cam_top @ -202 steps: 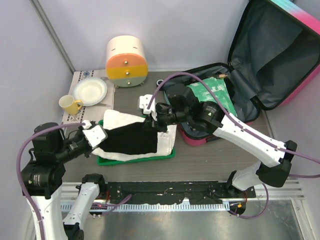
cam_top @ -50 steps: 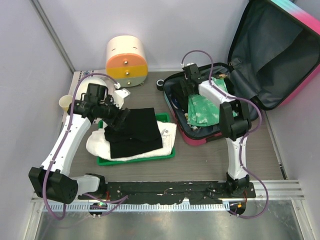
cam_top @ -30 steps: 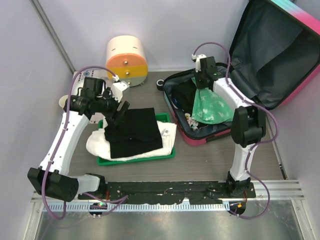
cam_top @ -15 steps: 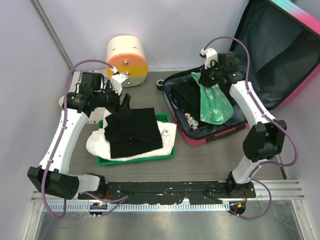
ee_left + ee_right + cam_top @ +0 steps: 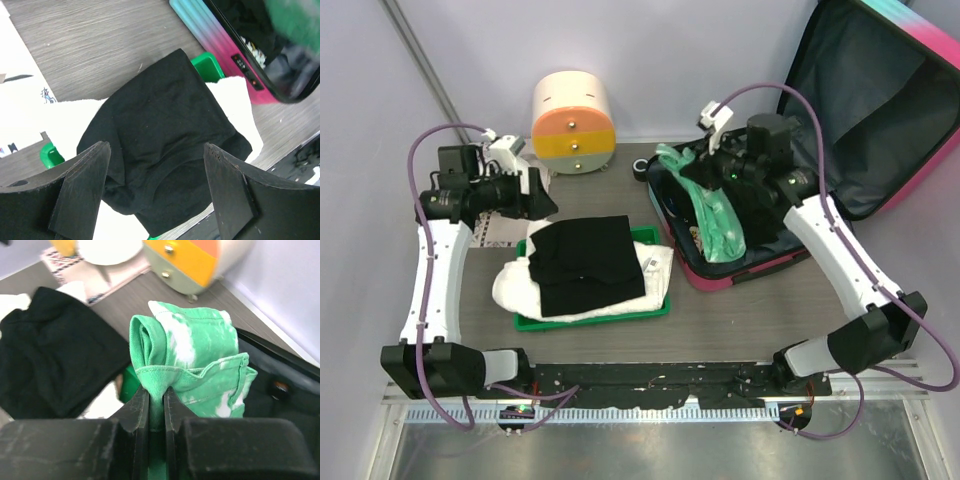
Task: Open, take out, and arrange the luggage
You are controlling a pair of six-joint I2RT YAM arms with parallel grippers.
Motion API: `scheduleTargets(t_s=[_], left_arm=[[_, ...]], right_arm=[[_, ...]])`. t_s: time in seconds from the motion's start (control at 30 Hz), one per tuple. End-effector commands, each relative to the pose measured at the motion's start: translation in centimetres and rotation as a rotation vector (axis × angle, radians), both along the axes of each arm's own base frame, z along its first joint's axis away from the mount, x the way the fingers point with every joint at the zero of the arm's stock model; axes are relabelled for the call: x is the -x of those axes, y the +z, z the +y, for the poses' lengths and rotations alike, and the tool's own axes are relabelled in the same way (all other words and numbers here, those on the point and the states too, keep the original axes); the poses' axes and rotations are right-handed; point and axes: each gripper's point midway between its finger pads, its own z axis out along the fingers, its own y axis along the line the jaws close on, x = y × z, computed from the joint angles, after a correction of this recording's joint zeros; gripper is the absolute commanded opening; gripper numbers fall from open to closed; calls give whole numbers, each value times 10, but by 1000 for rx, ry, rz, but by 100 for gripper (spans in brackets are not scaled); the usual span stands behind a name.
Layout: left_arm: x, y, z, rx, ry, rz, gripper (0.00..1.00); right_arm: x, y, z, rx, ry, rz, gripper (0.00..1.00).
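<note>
The luggage (image 5: 880,110) lies open at the right, its lid leaning up against the back wall and dark clothes in its base. My right gripper (image 5: 692,172) is shut on a green-and-white garment (image 5: 712,215) that hangs over the luggage's left half. In the right wrist view the jaws (image 5: 156,400) pinch a fold of that garment (image 5: 190,355). My left gripper (image 5: 540,203) hovers open above the tray's far left corner. Through its spread fingers (image 5: 155,190) I look down on a black garment (image 5: 165,130) lying on a white cloth (image 5: 70,120), beside the luggage's pink-turquoise edge (image 5: 215,50).
The green tray (image 5: 655,308) holds the white cloth and black garment (image 5: 585,265) at centre left. A round cream-and-orange drawer box (image 5: 573,122) stands at the back. A small black ring (image 5: 640,170) lies by the luggage. Walls close in on the left and at the back.
My right gripper has moved from the tray to the luggage and lifted the green garment toward the luggage's left edge. The left gripper has drawn back left, away from the black garment.
</note>
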Motion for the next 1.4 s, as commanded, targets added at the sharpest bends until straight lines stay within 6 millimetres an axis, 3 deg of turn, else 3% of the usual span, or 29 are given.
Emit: scheduleTargets(t_s=[0.0,0.43,0.6,0.63,0.7,0.8,0.83,0.9,1.0,1.03,1.1,1.2,1.23,1.27,1.3,1.33,1.37], left_arm=[[-3,17,4,146,47,19,79],[-10,23,7,186,79,5,79],[-16,25,15,208,129,-1,79],[-20,27,17,215,143,-10,79],[-24,28,25,240,194,-2,79],[-31,36,38,265,239,-32,79],[-31,37,40,270,244,-34,79],[-31,38,43,279,253,-35,79],[-31,35,47,289,258,-35,79],[-30,32,46,295,259,-26,79],[-30,30,46,302,257,-25,79],[-30,28,46,312,253,-13,79],[-29,27,45,315,246,-9,79],[-29,27,44,313,239,-10,79],[-28,26,44,313,236,-7,79],[-27,25,43,317,227,-3,79],[-27,24,42,315,216,1,79]], right_arm=[[35,55,48,-87,128,-216,1],[97,23,162,-29,272,-304,1],[105,13,206,16,363,-430,1],[103,-4,218,42,389,-419,1],[110,5,242,23,453,-504,1],[130,-8,281,48,559,-572,1],[136,-16,292,60,583,-583,1],[164,-27,313,71,661,-631,1],[197,-63,332,123,786,-726,1],[204,-89,330,166,830,-764,1],[220,-111,334,179,904,-783,1],[226,-137,330,222,940,-755,1],[224,-142,329,243,927,-744,35],[224,-144,327,244,914,-716,61],[222,-141,325,244,895,-701,76],[216,-132,324,245,848,-694,83],[215,-128,322,231,820,-644,83]])
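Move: The right hand holds the bunched green trousers above the suitcase. Their destination, the black clothes in the green tray, is centred about 27 cm to its left, 15 cm back and 25 cm below. The open suitcase's middle is about 8 cm to its right, level fore and aft, and 25 cm below; the drawer cabinet is some 32 cm left and 12 cm ahead. From the empty left hand, the black clothes are about 8 cm back, 10 cm right and 20 cm down. The right arm keeps its pinch on the green trousers and swings them out of the suitcase area in one quick sweep, some 31 cm left and 22 cm back, first nearly level and then sinking about 18 cm over the tray, while the wrist turns roughly 50 degrees counter-clockwise until the fingers point left; only at the very end do the fingers open wide and let go of the cloth over the black clothes. Meanwhile the empty left hand, fingers still open, edges about 5 cm left and 3 cm forward, away from the tray, rolling its left side down. ##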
